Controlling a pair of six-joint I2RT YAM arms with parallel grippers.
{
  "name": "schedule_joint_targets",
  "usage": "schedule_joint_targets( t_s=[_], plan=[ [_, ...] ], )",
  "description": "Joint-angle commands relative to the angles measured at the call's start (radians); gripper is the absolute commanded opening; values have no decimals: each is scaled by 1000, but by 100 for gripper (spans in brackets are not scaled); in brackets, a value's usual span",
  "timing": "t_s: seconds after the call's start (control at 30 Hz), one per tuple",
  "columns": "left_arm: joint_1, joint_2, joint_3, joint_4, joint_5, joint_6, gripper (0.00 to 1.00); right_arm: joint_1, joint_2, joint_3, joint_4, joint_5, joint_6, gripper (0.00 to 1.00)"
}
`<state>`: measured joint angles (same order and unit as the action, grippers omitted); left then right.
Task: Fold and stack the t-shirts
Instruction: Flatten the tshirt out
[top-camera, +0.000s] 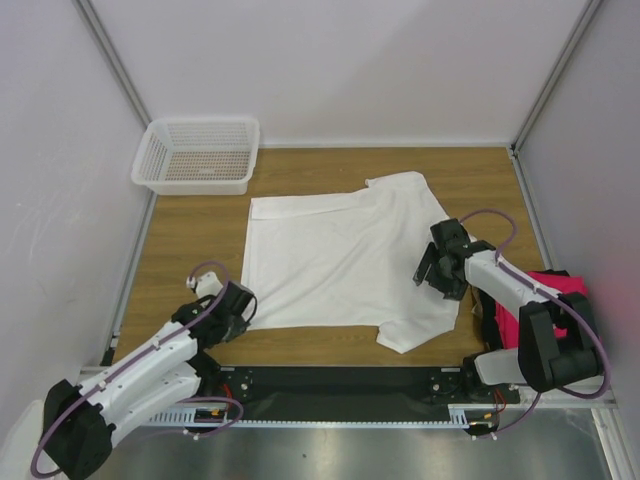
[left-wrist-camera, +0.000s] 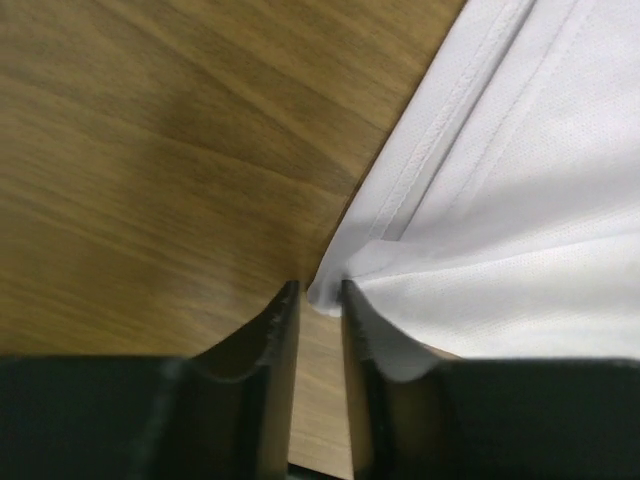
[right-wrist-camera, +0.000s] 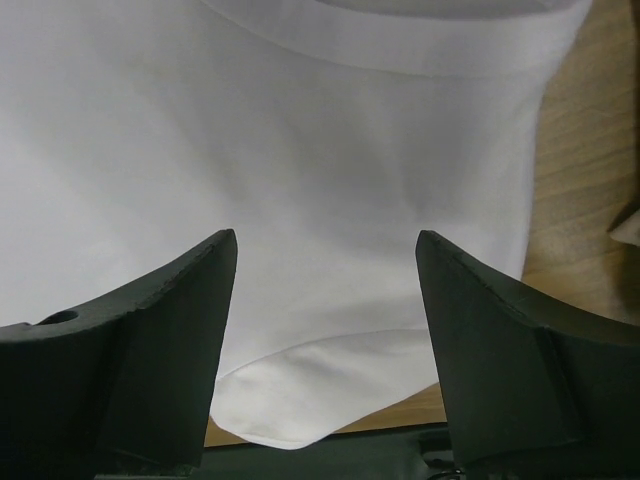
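Note:
The large white t-shirt (top-camera: 340, 255) lies spread flat on the wooden table (top-camera: 190, 240), one sleeve (top-camera: 410, 335) toward the near edge. My left gripper (top-camera: 243, 308) sits at its near left corner. In the left wrist view the jaws (left-wrist-camera: 320, 290) stand a narrow gap apart, and the hem corner (left-wrist-camera: 328, 292) rests at the tips against one finger, unclamped. My right gripper (top-camera: 432, 272) hovers open over the shirt's right side, the white cloth (right-wrist-camera: 320, 150) below its wide-spread fingers (right-wrist-camera: 170, 330). A magenta-pink t-shirt (top-camera: 552, 285) lies bunched under the right arm with dark cloth (top-camera: 488, 328) beside it.
A white mesh basket (top-camera: 197, 155) stands at the back left corner. Grey walls and frame posts close in the table on three sides. A black rail (top-camera: 340, 385) with both arm bases runs along the near edge.

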<state>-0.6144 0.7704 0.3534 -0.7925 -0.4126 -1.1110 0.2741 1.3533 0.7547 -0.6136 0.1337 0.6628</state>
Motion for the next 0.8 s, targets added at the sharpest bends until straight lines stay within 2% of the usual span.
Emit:
schedule_joint_targets(
  t_s=[0.0,0.07,0.1,0.17,0.3,0.37,0.53,0.57,0.67,0.77],
  plan=[
    [-7,38,84,-66,-34,-23,31,5,-55,-44,-6,37,53,77],
    [-8,40,140,-83,-64,-10,42,5,-80,-71,-6,38,61,75],
    [-8,37,162,-103,-77,-6,52,5,-100,-80,-8,41,66,74],
    [-8,24,226,-117,-123,13,60,5,-118,-126,8,29,84,73],
    [-8,10,311,-65,-221,65,68,5,-164,-225,74,-5,156,71],
    [-7,35,349,31,-268,115,73,7,-190,-276,89,-8,190,68],
    [14,142,375,269,-304,243,78,8,-285,-334,37,24,222,60],
    [45,164,374,356,-290,258,78,10,-327,-341,37,18,210,56],
    [122,259,369,500,-171,306,78,14,-432,-351,-6,9,230,56],
    [168,332,386,541,-129,304,79,16,-502,-364,-38,-14,253,56]
  ],
)
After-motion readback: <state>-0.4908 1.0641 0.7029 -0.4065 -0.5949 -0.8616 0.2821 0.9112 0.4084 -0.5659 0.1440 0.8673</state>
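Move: At the shirt's near hem corner, the left fingers sit right around the cloth; the far hem corner is about 28 cm straight ahead, with the white basket some 38 cm ahead and 12 cm to the left. The near sleeve lies roughly 10 cm back and 4 cm left of the right hand, 3 cm lower; the collar is about 9 cm ahead and 1 cm right, the red stack 24 cm right and 6 cm back. Letting go of the near hem corner, the left hand opens wide, lifts some 13 cm while swinging forward about 15 cm above the shirt's hem edge towards the far hem corner, fingers tipping outward, and begins to sink at the end. Low over the cloth, the right hand draws back about 6 cm towards the near sleeve, dips slightly, turns a little clockwise and closes its wide-open fingers partway. ##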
